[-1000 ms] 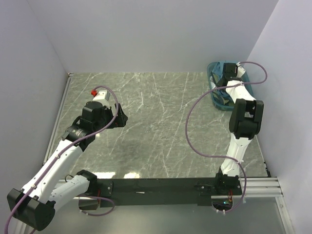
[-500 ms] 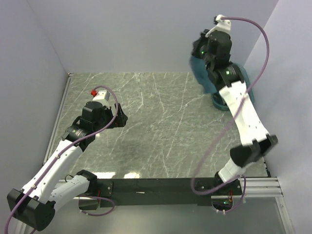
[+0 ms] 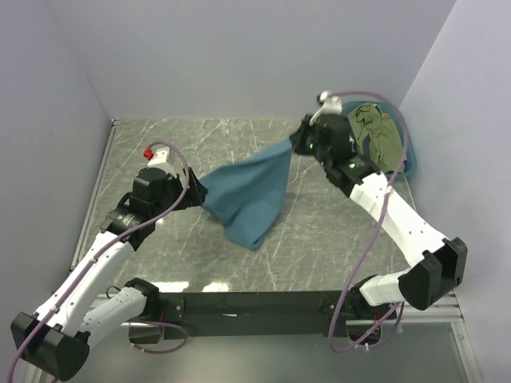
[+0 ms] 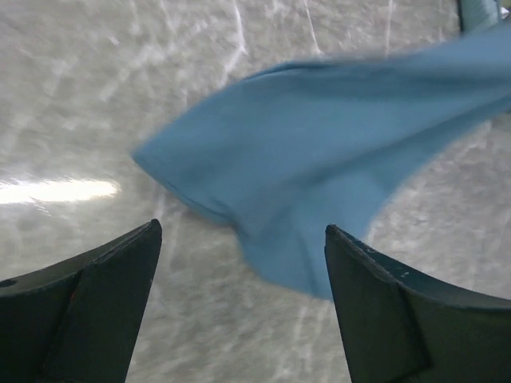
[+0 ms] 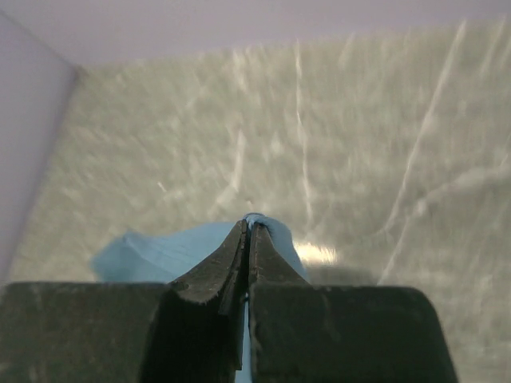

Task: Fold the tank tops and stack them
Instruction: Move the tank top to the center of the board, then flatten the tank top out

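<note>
A teal-blue tank top [image 3: 249,191] hangs stretched in the air over the middle of the table, and its lower end droops toward the marble. My right gripper [image 3: 298,144] is shut on its upper right corner; in the right wrist view a fold of blue cloth [image 5: 160,251] pokes out past the closed right gripper [image 5: 249,226]. My left gripper [image 3: 200,194] is open beside the top's left edge. In the left wrist view the tank top [image 4: 319,144] floats just ahead of the left gripper [image 4: 242,228], apart from both fingers. An olive-green tank top [image 3: 375,134] lies in the basket.
The teal plastic basket [image 3: 409,164] stands in the far right corner against the wall. White walls close the table at the back and on both sides. A metal rail [image 3: 96,187] runs along the left edge.
My right arm has swung out of the basket and leftward, pulling the teal-blue tank top over the table, uncovering the olive-green one. The left gripper now sits at the cloth's left edge.
</note>
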Controlling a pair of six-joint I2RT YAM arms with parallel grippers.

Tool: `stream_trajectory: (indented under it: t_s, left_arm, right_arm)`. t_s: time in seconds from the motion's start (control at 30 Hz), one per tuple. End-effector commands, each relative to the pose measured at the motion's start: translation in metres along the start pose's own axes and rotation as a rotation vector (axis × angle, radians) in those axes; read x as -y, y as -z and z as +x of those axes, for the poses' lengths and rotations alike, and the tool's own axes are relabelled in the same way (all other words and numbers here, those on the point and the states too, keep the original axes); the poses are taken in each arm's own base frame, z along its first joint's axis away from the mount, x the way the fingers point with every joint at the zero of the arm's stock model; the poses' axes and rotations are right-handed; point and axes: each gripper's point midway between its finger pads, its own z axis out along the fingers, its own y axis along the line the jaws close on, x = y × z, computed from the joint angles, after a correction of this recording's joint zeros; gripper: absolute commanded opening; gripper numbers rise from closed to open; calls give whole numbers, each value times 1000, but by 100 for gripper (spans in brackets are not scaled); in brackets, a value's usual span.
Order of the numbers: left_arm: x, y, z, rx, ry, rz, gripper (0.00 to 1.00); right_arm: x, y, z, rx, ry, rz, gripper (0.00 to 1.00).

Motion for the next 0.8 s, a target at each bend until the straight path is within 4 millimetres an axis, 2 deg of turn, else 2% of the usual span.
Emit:
stream_trajectory:
  t_s: [0.0,0.07,0.1,0.17,0.2,0.27,0.3,0.4,0.43,0.5,0.53,0.6,0.63,0.67,0.73,0.77]
  left_arm:
    - [13,-18,27,-83,142,75,86]
    - [12,-36,60,-147,270,96,75]
    - [9,-42,72,-161,307,91,71]
    - [-7,-58,100,-179,405,37,63]
    - [-13,-62,108,-185,426,17,62]
    - [-22,-71,118,-184,458,-27,59]
    - [-28,-74,118,-167,462,-58,59]
    - [-22,-85,109,-152,489,-48,60]
    - [-13,-90,93,-130,488,-27,60]
    - [-17,-103,86,-117,489,-79,62]
    - [-10,-109,66,-79,487,-73,63]
    - [-17,-124,67,-98,461,-137,64]
    - [-17,-133,49,-66,452,-173,63]
    - [-25,-147,58,-98,430,-220,63]
    - [-24,-163,46,-92,402,-252,61]
    - [-35,-176,57,-114,385,-301,60]
  right_arm:
    - [14,15,25,-2,-65,9,0]
    - [32,25,47,-23,-99,58,0]
    - [51,30,74,-52,-99,113,0]
    - [70,34,99,-84,-128,168,0]
    - [86,37,123,-126,-127,206,0]
    - [101,44,137,-137,-150,254,0]
    - [111,46,153,-165,-153,268,0]
    - [110,48,163,-176,-168,234,0]
    - [112,48,165,-185,-164,243,0]
    - [114,46,161,-183,-155,260,0]
    - [116,44,158,-178,-150,266,0]
    - [113,40,150,-171,-154,253,0]
    - [112,39,147,-168,-154,249,0]
    - [112,37,143,-167,-161,242,0]
    - [111,32,135,-157,-168,235,0]
    - [112,31,133,-156,-168,233,0]
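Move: The tank top's middle lies about 8 cm ahead of the left hand, 13 cm to its right and 16 cm below. The right hand holds the cloth's raised right end; the board's centre is some 5 cm back from that hand, 8 cm to its left and 32 cm down, with the tank top's middle 3 cm back, 10 cm left and 27 cm below. The basket sits about 14 cm ahead of the right hand, 27 cm right and 28 cm down. Down some 20 cm, and back and left by 7 to 9 cm each, the right hand lowers the tank top towards the board, still pinching its end and tipping downward, before easing slightly forward and up. The left hand drops steeply with fingers narrowing part-way and tipping down, then sweeps forward about 13 cm while rising a little, to the cloth's left end. ##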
